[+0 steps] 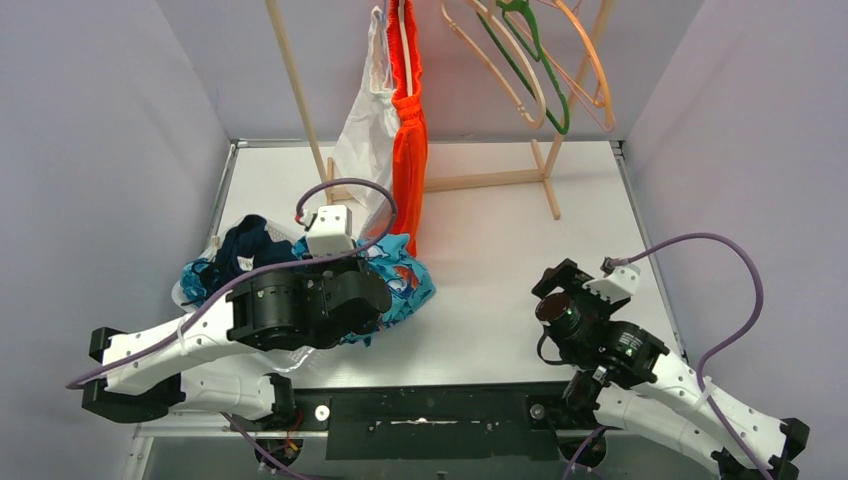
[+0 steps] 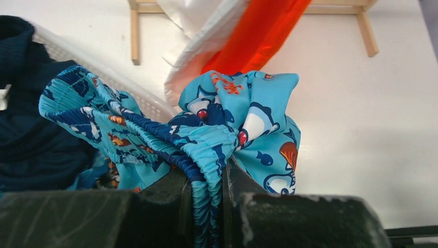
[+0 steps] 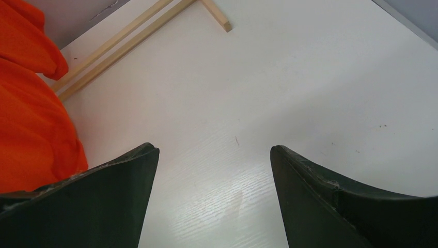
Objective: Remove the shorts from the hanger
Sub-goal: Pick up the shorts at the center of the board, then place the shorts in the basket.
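Note:
My left gripper (image 2: 209, 173) is shut on the gathered waistband of the teal shark-print shorts (image 2: 243, 113), which are held up bunched over the left of the table (image 1: 410, 282), by the basket. Plain bright orange shorts (image 1: 408, 130) hang from the wooden rack (image 1: 300, 100) at the back, with white fabric (image 1: 362, 125) next to them; their hanger is mostly hidden by cloth. They also show in the left wrist view (image 2: 258, 31) and at the left edge of the right wrist view (image 3: 31, 119). My right gripper (image 3: 214, 150) is open and empty over bare table at the right (image 1: 555, 285).
Navy shorts (image 1: 250, 245) and other patterned fabric fill a white mesh basket (image 2: 103, 67) at the left. Empty green (image 1: 540, 70) and peach hangers (image 1: 592, 60) hang at the rack's right end. The rack's wooden foot (image 1: 545, 185) crosses the back of the table.

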Motion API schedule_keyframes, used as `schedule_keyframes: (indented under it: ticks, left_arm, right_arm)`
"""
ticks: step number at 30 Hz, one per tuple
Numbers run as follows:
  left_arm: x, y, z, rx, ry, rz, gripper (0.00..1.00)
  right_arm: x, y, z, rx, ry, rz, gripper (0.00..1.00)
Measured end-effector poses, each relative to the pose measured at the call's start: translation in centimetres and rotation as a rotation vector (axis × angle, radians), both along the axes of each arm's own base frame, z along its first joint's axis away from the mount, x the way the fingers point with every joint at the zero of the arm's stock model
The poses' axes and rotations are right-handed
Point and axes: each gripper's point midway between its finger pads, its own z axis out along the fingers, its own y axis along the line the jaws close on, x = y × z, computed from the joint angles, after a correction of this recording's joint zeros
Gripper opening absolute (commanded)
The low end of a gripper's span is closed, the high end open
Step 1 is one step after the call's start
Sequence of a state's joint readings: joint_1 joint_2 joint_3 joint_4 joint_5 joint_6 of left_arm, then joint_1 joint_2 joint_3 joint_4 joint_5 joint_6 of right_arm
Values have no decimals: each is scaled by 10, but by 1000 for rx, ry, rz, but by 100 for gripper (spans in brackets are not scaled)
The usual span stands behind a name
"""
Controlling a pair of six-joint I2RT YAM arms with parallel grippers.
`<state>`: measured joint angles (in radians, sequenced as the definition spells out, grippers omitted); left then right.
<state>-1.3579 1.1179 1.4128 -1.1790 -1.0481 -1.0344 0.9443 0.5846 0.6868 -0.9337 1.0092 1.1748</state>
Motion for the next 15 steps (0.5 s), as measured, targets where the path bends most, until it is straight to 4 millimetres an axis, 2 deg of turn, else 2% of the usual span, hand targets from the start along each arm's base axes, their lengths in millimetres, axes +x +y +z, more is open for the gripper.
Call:
schedule_keyframes:
  ticks: [3,6,10,15]
  left_arm:
    - [4,17,6,24,6,67,0]
    - [17,40,21,29,0,163,0]
    - [39,78,57,13,-50,306,0]
    - [54,122,98,47,-114,436,0]
  right_arm:
    - [3,5,0,-13,5,12,82]
    - [6,9,0,-23,8,22,82]
    - [8,13,-1,-34,14,33,82]
    - [9,16,-1,-28,10,42,83]
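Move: The basket's middle lies about 21 cm to the left of the left gripper, some 5 cm farther out and 26 cm below; this hand already holds the blue shorts clear of the table. The hanging orange shorts are about 20 cm ahead of this hand and 4 cm to its right, and the white shorts some 22 cm ahead and 4 cm to its left. From the right gripper the basket is roughly 55 cm left, 3 cm ahead and 14 cm below. Keep the left fingers shut on the gathered waistband and carry the blue shorts left about 12 cm, raising them some 10 cm and reaching slightly forward so that they come over the basket's near-right part. Swing the wrist counter-clockwise about 25 degrees on the way. Let the empty, open right gripper ease a little left and forward. ##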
